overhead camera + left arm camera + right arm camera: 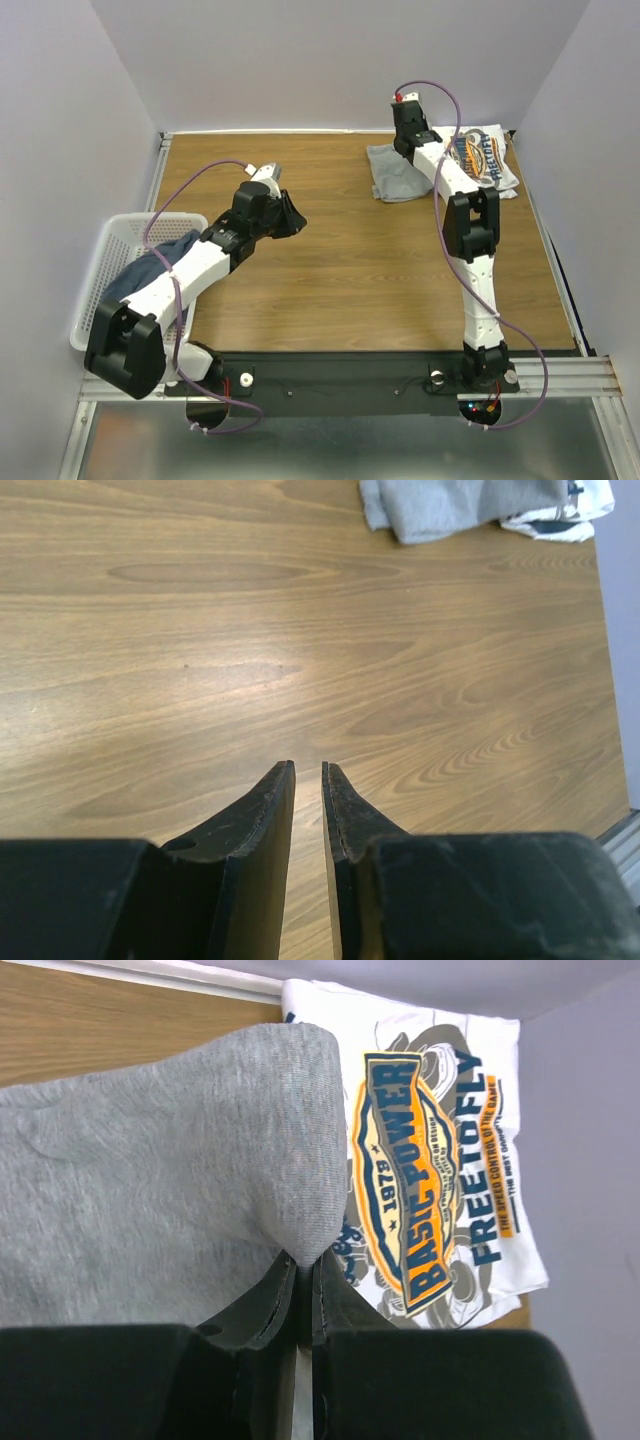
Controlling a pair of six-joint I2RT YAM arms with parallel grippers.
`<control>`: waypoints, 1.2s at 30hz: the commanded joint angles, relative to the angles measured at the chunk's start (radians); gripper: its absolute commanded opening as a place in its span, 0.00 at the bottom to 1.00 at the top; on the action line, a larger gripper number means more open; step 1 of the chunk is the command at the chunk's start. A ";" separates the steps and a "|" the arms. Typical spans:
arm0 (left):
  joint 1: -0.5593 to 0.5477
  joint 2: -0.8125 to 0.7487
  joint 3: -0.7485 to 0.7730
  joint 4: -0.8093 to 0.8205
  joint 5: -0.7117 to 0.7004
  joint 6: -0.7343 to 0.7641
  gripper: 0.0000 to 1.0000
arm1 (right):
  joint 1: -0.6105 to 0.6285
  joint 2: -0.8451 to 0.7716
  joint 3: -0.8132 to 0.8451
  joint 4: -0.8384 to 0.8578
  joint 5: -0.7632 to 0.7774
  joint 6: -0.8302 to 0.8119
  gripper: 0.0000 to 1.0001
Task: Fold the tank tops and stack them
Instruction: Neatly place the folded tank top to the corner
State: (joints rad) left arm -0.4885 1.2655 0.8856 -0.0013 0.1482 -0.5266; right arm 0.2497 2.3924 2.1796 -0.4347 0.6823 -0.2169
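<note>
The light grey tank top (pixel 393 177) lies bunched at the back right of the table, partly over the white tank top (pixel 492 157) with the blue-and-orange logo. My right gripper (pixel 406 152) is shut on a raised fold of the grey tank top (pixel 150 1180), which is pinched at the fingertips (pixel 305 1260) beside the white tank top (pixel 440 1160). The dark slate blue tank top (pixel 150 262) hangs in the basket under my left arm. My left gripper (pixel 292 218) hovers over bare wood at centre left. Its fingers (pixel 308 767) stand a narrow gap apart with nothing between them.
A white lattice basket (pixel 95 290) stands at the table's left edge. Grey walls close in the back and both sides. The grey tank top (pixel 470 505) and the white tank top (pixel 570 515) show far ahead in the left wrist view.
</note>
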 commanded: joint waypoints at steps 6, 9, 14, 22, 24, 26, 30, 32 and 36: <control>0.027 0.025 0.041 0.018 0.065 0.036 0.29 | -0.024 0.070 0.190 0.001 0.115 -0.163 0.01; 0.034 0.041 0.036 0.024 0.079 0.036 0.29 | -0.030 0.073 0.218 0.001 0.125 -0.193 0.02; 0.039 0.060 0.039 0.030 0.106 0.033 0.29 | -0.055 0.059 0.247 0.002 0.123 -0.225 0.02; 0.045 0.069 0.036 0.032 0.122 0.036 0.29 | -0.086 0.005 0.201 0.033 0.100 -0.243 0.03; 0.045 0.072 0.035 0.032 0.126 0.034 0.29 | -0.087 0.001 0.198 0.037 0.103 -0.246 0.02; 0.047 0.075 0.032 0.037 0.132 0.033 0.29 | -0.089 -0.012 0.198 0.043 0.102 -0.256 0.03; 0.047 0.080 0.024 0.044 0.145 0.028 0.29 | -0.090 -0.036 0.194 0.059 0.108 -0.275 0.04; 0.048 0.078 0.018 0.050 0.149 0.025 0.29 | -0.089 -0.055 0.181 0.073 0.106 -0.285 0.04; 0.048 0.080 0.009 0.058 0.162 0.022 0.28 | -0.089 -0.076 0.172 0.088 0.102 -0.294 0.04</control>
State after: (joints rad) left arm -0.4461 1.3537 0.8856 0.0113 0.2821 -0.5125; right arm 0.1604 2.4203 2.3524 -0.4408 0.7700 -0.4831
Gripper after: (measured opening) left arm 0.287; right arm 0.098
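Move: My right hand already pinches the folded grey tank top, which hangs some 10 cm to its left, a little back and below. The printed tank top in the corner, where it is to go, has its middle about 13 cm to the right, 4 cm ahead and 12 cm below this hand. The table's back edge runs roughly 15 cm straight ahead. From my left hand the printed one lies about 50 cm right and 32 cm ahead, 18 cm lower. With my right fingers still shut on the grey tank top, I carry it about 7 cm to the right towards and over the printed one, edging forward slightly at first and rising some 6 cm, part of that at the very end once the sideways travel has stopped. My right hand rolls about 10 degrees, its left side dropping. My empty left hand sinks about 3 cm. ##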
